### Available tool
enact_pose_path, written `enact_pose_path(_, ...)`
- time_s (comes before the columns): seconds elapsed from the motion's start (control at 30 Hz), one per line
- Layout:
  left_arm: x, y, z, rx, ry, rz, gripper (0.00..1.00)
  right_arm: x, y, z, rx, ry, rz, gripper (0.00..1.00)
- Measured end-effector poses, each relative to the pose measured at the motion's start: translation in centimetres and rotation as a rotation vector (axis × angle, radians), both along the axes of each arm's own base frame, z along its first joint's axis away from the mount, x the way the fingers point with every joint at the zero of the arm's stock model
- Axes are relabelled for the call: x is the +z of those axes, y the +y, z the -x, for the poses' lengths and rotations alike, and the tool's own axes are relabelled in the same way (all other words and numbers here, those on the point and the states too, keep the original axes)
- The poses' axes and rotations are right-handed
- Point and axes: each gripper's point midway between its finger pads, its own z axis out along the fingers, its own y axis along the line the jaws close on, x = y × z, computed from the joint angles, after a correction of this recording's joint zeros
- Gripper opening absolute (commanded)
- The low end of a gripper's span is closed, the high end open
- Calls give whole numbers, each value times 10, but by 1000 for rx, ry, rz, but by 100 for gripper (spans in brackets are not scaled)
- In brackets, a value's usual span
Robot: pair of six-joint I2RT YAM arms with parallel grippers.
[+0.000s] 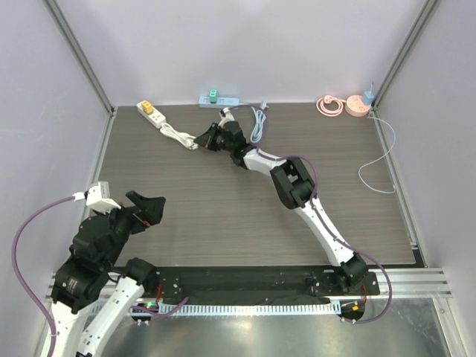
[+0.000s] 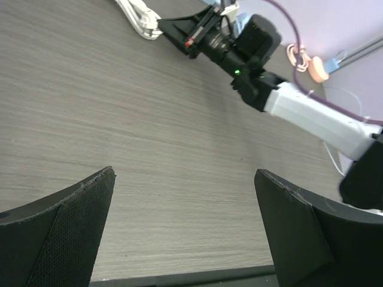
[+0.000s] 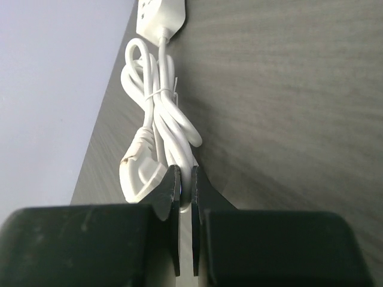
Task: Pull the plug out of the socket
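A yellow plug (image 1: 147, 107) sits in a white power strip (image 1: 153, 117) at the back left. The strip's white cord (image 1: 177, 136) lies bundled beside it. My right gripper (image 1: 198, 140) reaches across the table and is shut on a loop of that cord (image 3: 160, 113), fingertips (image 3: 171, 179) pinching it just right of the cord's own white end plug (image 3: 137, 172). The strip's end (image 3: 160, 15) shows at the top of the right wrist view. My left gripper (image 1: 149, 208) hovers open over the near left, nothing between its fingers (image 2: 90, 197).
A blue power strip (image 1: 223, 100) with a green plug (image 1: 213, 94) lies at the back wall. A light blue cable (image 1: 257, 123) lies beside the right arm. A pink coiled cable (image 1: 329, 105), a pink round unit (image 1: 358, 108) and a thin white wire (image 1: 379, 160) occupy the back right.
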Motion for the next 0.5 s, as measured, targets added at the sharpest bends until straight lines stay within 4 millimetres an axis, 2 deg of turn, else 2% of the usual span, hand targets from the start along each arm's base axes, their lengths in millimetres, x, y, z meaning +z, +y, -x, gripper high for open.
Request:
enact_pose_path(0.1, -6, 0, -2, 9, 53, -9, 100, -2, -7, 19, 33, 41, 32, 1)
enact_pose_path(0.27, -11, -1, -3, 19, 113, -13, 100, -3, -32, 67, 93, 112, 100, 1)
enact_pose_path(0.5, -8, -3, -7, 23, 141, -14, 100, 2, -77, 152, 172, 176, 193, 1)
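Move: The right hand already grips the looped white cord; the yellow plug sits on the white power strip roughly 14 cm ahead of it and 21 cm to its left, about level. The strip's middle is some 12 cm ahead and 19 cm left. The blue power strip lies about 17 cm ahead and 7 cm right. From the left hand, the yellow plug is roughly 53 cm ahead, 14 cm left and 22 cm below. Keeping its pinch, the right hand drags the white cord about 15 cm back and 8 cm right, speeding up. ##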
